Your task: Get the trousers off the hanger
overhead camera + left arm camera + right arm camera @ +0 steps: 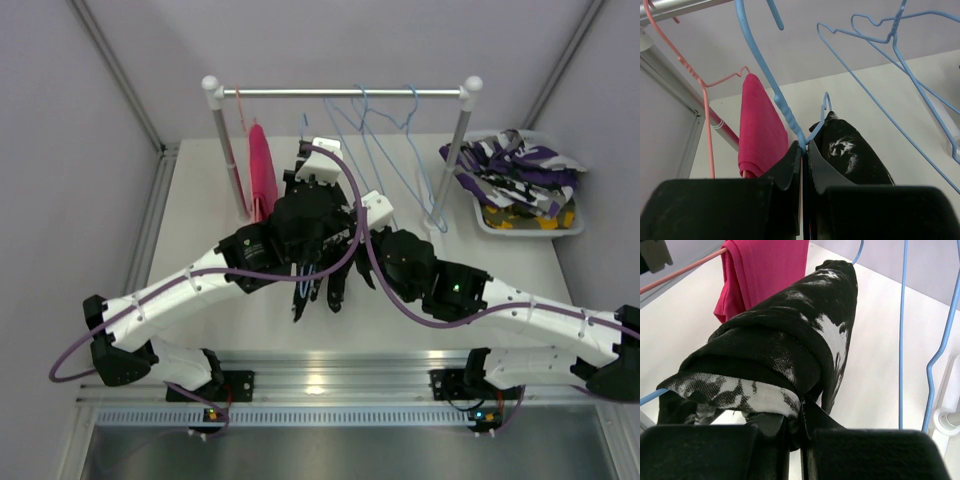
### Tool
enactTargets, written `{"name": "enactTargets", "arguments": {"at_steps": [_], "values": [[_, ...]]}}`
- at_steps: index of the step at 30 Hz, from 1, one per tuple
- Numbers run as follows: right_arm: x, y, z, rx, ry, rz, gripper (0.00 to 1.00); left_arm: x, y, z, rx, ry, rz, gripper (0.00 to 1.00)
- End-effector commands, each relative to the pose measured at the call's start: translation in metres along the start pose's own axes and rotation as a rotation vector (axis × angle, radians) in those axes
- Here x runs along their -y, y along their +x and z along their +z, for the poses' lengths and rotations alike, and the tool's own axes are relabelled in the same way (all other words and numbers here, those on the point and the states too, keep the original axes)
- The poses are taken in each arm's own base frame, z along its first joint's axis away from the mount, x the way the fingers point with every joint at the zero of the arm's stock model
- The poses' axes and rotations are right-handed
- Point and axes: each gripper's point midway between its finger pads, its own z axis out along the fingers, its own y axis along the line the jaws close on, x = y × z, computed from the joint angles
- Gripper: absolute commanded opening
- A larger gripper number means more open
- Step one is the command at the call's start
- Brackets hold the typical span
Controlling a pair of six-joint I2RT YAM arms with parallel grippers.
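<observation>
Black trousers with white print are draped over a blue hanger, which is off the rail. My left gripper is shut on that hanger's wire where the neck meets the shoulders. My right gripper is shut on a fold of the black trousers' cloth from below. From above, both grippers meet mid-table and the black trousers dangle under them. Hot pink trousers hang on a pink hanger at the rail's left end.
The metal rail on two posts spans the back and carries several empty blue hangers. A white tray at the back right holds purple camouflage trousers on top of yellow ones.
</observation>
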Motion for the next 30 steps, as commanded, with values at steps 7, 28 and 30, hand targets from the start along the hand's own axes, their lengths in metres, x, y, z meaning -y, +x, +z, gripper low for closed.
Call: {"name": "enactTargets", "arguments": {"at_steps": [7, 28, 30], "values": [[0.01, -0.077, -0.01, 0.208, 0.034, 0.121, 0.0, -0.026, -0.004, -0.003, -0.006, -0.055, 0.004, 0.0], [-0.032, -0.049, 0.018, 0.132, -0.081, 0.185, 0.22, -0.027, -0.034, -0.001, 0.046, -0.041, 0.024, 0.0], [-0.035, -0.046, 0.02, 0.127, -0.091, 0.198, 0.24, -0.026, -0.04, -0.001, 0.056, -0.038, 0.023, 0.0]]}}
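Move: Below the left hand, which keeps the blue hanger by its neck, the black trousers still hang over its bar, their middle about 13 cm down, 2 cm back and 3 cm to its right; the pink trousers are roughly 11 cm left and 8 cm ahead of that hand. The right hand already pinches the black cloth, whose middle is some 5 cm ahead and 5 cm left of it, slightly lower; the pink trousers are about 14 cm ahead and 18 cm left. Carrying its pinch of black cloth to the left, the right hand first lifts about a centimetre, then sinks back as it travels some 3 cm along under the left hand, towards the pink trousers, and at the end its fingers begin to part slightly. The left hand stays almost in place, still gripping the hanger's neck, with only a slight roll. ##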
